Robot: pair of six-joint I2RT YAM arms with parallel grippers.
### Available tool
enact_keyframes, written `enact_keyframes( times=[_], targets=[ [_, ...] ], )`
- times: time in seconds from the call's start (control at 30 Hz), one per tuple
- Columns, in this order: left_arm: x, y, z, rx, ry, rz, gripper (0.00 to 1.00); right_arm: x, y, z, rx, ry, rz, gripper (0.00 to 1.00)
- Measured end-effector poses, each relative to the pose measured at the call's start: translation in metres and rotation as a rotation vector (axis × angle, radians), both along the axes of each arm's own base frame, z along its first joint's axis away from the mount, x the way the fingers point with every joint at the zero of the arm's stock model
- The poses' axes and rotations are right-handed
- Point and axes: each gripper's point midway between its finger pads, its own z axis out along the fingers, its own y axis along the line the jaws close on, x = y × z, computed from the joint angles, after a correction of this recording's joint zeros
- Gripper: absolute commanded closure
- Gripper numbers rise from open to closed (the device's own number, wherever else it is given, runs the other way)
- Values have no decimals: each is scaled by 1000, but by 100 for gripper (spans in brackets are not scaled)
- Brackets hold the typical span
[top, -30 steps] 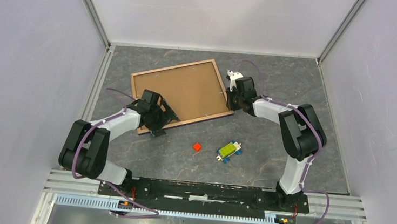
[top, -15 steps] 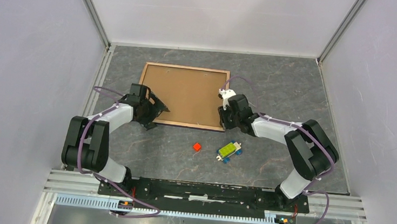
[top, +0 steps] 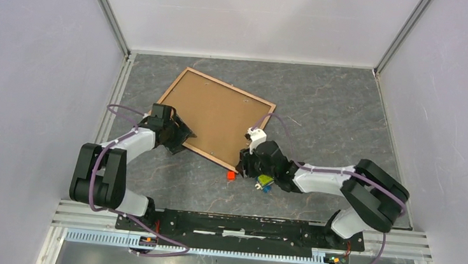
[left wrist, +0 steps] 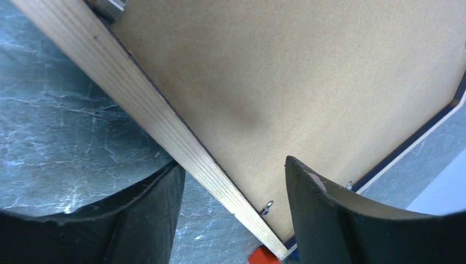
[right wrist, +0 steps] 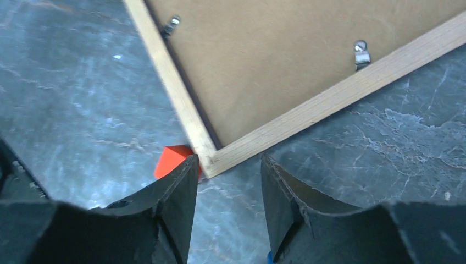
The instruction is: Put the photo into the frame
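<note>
The frame (top: 232, 86) lies back up and skewed on the grey floor, a light wood rim around a plain brown backing board (top: 217, 114). The photo is hidden. My left gripper (top: 179, 135) is open at the frame's left near edge. In the left wrist view its jaws (left wrist: 233, 163) straddle the wood rim (left wrist: 154, 115) with floor showing beside it. My right gripper (top: 241, 166) is open at the frame's nearest corner. In the right wrist view that corner (right wrist: 211, 159) sits just ahead of the gap between the fingertips (right wrist: 228, 159), and nothing is held.
A small red block (top: 231, 176) lies against the frame's near corner, beside my right gripper's left finger (right wrist: 184, 176). A green and blue toy (top: 265, 182) lies partly under the right wrist. Metal clips (right wrist: 360, 52) sit on the backing. Walls enclose the floor on three sides.
The frame has turned clockwise, its near right corner swinging towards the arms' bases. My right gripper moved from the frame's right edge down to that corner and opened wider. The left jaws narrowed slightly.
</note>
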Motion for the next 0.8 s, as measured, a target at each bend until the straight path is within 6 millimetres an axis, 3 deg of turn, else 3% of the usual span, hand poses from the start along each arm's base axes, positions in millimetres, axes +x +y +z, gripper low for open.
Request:
enact_keyframes(
  times=[0.1, 0.23, 0.37, 0.57, 0.67, 0.8],
  targets=[
    [-3, 3, -2, 25, 0, 9, 35, -6, 0, 24, 8, -67, 28, 34],
    [-5, 5, -5, 50, 10, 14, 39, 24, -13, 76, -6, -239, -58, 24],
    [-6, 4, -6, 74, 8, 10, 40, 68, -23, 130, -36, -379, -158, 13],
    [1, -3, -8, 73, 6, -11, 45, 161, -42, 217, -30, -561, -323, 10],
    [7, -10, -8, 66, -5, -47, 54, 186, -66, 229, -23, -616, -395, 10],
    [9, -21, -10, 71, -33, -101, 64, 202, -94, 214, -23, -634, -440, 9]
  ],
)
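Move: Ahead of the right hand by about 24 cm and 11 cm to its right, some 2 cm lower, lies the frame's far right corner. The near right corner sits almost under its fingertips, the red block about 4 cm back and 3 cm left, the toy car 4 cm back and 11 cm right. The left hand has the frame's near rail passing between its open fingers, about 1 cm below its hand point; the near right corner is 20 cm right and 8 cm back of it. Lifting away from the frame's near right corner, the right hand climbs about 21 cm, swings some 20 cm forward and then right towards the far right corner, tilting its fingers up, turning clockwise and opening nearly wide. The left hand stays astride the near rail, sinks slightly, narrows its fingers around the rail, then works along it to the right and a little forward. ##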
